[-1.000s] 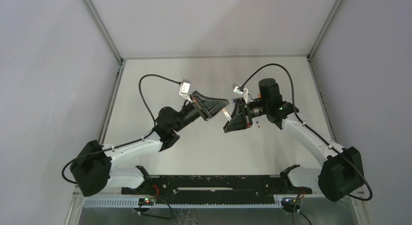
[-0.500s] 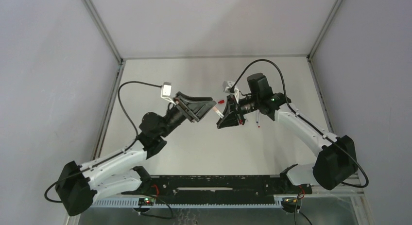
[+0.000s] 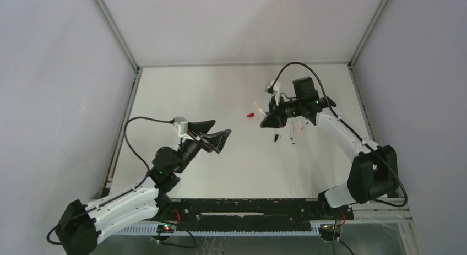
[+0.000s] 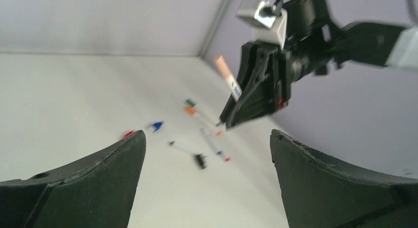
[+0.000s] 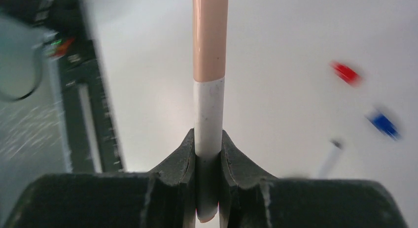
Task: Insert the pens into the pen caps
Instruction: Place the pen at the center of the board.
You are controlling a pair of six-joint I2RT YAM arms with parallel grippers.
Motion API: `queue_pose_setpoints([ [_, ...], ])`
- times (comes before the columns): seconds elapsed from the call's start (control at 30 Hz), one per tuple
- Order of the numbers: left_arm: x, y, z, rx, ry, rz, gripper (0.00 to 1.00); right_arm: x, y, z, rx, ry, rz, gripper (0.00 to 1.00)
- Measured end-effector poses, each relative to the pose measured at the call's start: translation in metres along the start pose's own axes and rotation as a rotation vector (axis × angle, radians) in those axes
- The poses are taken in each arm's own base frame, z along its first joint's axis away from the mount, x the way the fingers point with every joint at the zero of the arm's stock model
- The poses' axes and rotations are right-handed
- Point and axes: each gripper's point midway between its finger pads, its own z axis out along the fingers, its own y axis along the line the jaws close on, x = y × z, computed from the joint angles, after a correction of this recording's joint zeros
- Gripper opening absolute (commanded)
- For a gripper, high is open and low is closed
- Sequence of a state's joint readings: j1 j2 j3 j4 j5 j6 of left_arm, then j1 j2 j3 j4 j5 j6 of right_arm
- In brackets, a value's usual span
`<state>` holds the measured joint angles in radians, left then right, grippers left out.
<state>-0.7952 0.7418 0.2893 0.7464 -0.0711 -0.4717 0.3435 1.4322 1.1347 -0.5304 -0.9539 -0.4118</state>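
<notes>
My right gripper (image 3: 269, 119) is shut on a white pen (image 5: 208, 114) that wears a peach-orange cap (image 5: 210, 36) and sticks out past the fingertips. It hangs above the table at the back right. The same capped pen (image 4: 227, 76) shows in the left wrist view, held by the right gripper (image 4: 261, 90). My left gripper (image 3: 222, 126) stands wide open and empty at the middle left, well apart from the right one. On the table lie a red cap (image 3: 250, 115), a blue cap (image 4: 156, 125), a green cap (image 4: 190, 103), a black cap (image 4: 200, 161) and loose pens (image 4: 214, 144).
The loose pens (image 3: 292, 135) and caps lie clustered under and beside the right gripper. The grey side walls close in the table (image 3: 182, 95) on the left, back and right. A black rail (image 3: 242, 208) runs along the near edge between the arm bases.
The left gripper has opened, letting go of the orange cap end, and pulled back toward the near left. The right gripper has carried the capped pen to the back right.
</notes>
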Motion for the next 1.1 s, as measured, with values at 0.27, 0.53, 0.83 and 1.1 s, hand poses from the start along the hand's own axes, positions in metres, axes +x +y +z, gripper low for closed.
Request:
queue_pose_setpoints([
  [0.27,0.063,0.064,0.001,-0.204,0.158,0.186,0.97,0.078,-0.158,-0.047,0.554,0.118,0.354,0.00],
  [0.53,0.092,0.092,-0.011,-0.281,0.192,0.212,0.97,0.116,-0.207,-0.088,0.791,0.186,0.459,0.02],
  [0.83,0.090,0.089,-0.007,-0.265,0.156,0.189,0.96,0.125,-0.234,-0.104,0.896,0.232,0.460,0.04],
  [1.1,0.088,0.081,-0.011,-0.236,0.142,0.129,0.94,0.145,-0.242,-0.105,0.904,0.284,0.490,0.06],
])
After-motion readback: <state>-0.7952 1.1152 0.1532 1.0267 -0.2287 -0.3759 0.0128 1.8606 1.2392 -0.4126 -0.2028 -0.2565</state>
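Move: The clear spot on the board for the held pen, just right of the green-capped pen, is roughly 17 cm ahead of the right hand, 22 cm to its right and 21 cm below. From that hand, and as far down, the green-capped pen is 17 cm ahead and 20 right, the orange-capped pen 15 ahead and 17 right, the white pens 8 ahead and 13 right. From the left hand the spot is some 21 cm ahead, 45 right, 29 below. Keeping its closed grip on the peach-capped pen, the right hand sweeps about 21 cm right, 15 cm forward and 16 cm down towards the board by the finished pens, its wrist turning some 50 degrees clockwise and tipping so that fingers that pointed left end up pointing steeply down and a little forward, still sinking at the end. The empty left hand, fingers still wide open, drops about 11 cm with a short push forward in the first half, then all but stops, touching nothing. ##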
